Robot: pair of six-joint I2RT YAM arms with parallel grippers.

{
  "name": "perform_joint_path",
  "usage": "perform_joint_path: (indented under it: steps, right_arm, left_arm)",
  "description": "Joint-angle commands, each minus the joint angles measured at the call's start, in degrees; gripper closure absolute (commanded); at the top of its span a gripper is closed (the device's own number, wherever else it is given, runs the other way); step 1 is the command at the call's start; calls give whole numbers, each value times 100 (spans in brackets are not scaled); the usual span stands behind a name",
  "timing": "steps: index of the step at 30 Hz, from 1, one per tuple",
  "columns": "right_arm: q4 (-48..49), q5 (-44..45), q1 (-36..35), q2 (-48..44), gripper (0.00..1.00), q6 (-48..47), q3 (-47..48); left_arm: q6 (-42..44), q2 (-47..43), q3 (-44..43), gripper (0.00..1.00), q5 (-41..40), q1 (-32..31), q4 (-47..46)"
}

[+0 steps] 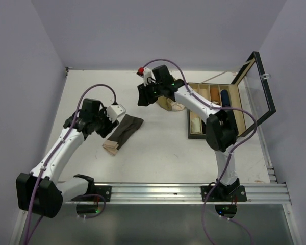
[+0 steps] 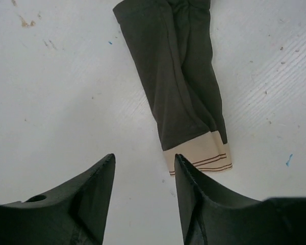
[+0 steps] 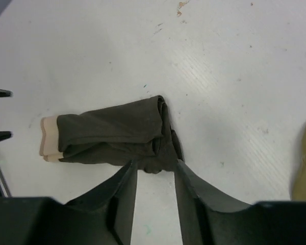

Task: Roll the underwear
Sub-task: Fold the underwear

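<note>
The dark brown underwear (image 1: 125,130) lies folded into a long strip on the white table, its beige waistband (image 2: 199,155) at the near end. My left gripper (image 2: 144,164) hovers open just short of the waistband, nothing between its fingers; its right finger sits close to the band's corner. My right gripper (image 3: 155,166) is open above the strip's bunched leg end (image 3: 160,148), holding nothing. From above, the left gripper (image 1: 106,127) is at the strip's left and the right gripper (image 1: 143,97) beyond its far end. The olive-tan underwear (image 1: 171,104) lies by the box.
A wooden compartment box (image 1: 189,117) with a raised glass lid (image 1: 257,87) stands at the right, holding a blue roll (image 1: 225,97) and a white roll (image 1: 195,124). Walls close in the table on the left and back.
</note>
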State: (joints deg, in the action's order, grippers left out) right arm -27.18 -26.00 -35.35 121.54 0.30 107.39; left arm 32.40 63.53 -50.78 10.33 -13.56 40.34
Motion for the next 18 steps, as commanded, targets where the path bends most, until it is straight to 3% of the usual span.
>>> perform_joint_path:
  steps: [1,6,10,18]
  right_arm:
    - [371,113,55,-595,63,1004,-551]
    - [1141,-396,55,-710,73,2271,-1826]
    - [2171,-766,55,-483,76,3467,-2625]
    - [2839,-512,108,10,78,4004,-2627]
  left_arm:
    - [-428,457,-413,49,505,12,-167]
    - [-481,731,-266,49,576,-93,-132]
    - [-576,469,156,49,-3,-865,-140]
    - [-1016,783,-124,48,-418,-1008,-605]
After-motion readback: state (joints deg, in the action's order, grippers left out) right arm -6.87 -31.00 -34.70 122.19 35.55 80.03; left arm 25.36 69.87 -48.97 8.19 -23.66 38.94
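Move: The right hand hovers with the far, dark end of the folded underwear about 6 cm back, 3 cm to its left and 12 cm below; the waistband end lies some 18 cm back and 16 cm left, the khaki cloth about 11 cm ahead and 13 cm right. From the left hand the waistband is roughly 3 cm back, 2 cm right and 12 cm down, and the far end 10 cm ahead and 14 cm right. Heading for the underwear's far end, the right hand lifts a touch, then sinks fast to about 12 cm below its start while drawing back some 6 cm, rolling roughly 40 degrees as its fingers narrow by half, down beside the cloth. The left hand, fingers still half open, eases right and down about 4 cm each way and slightly back, over the waistband end. ##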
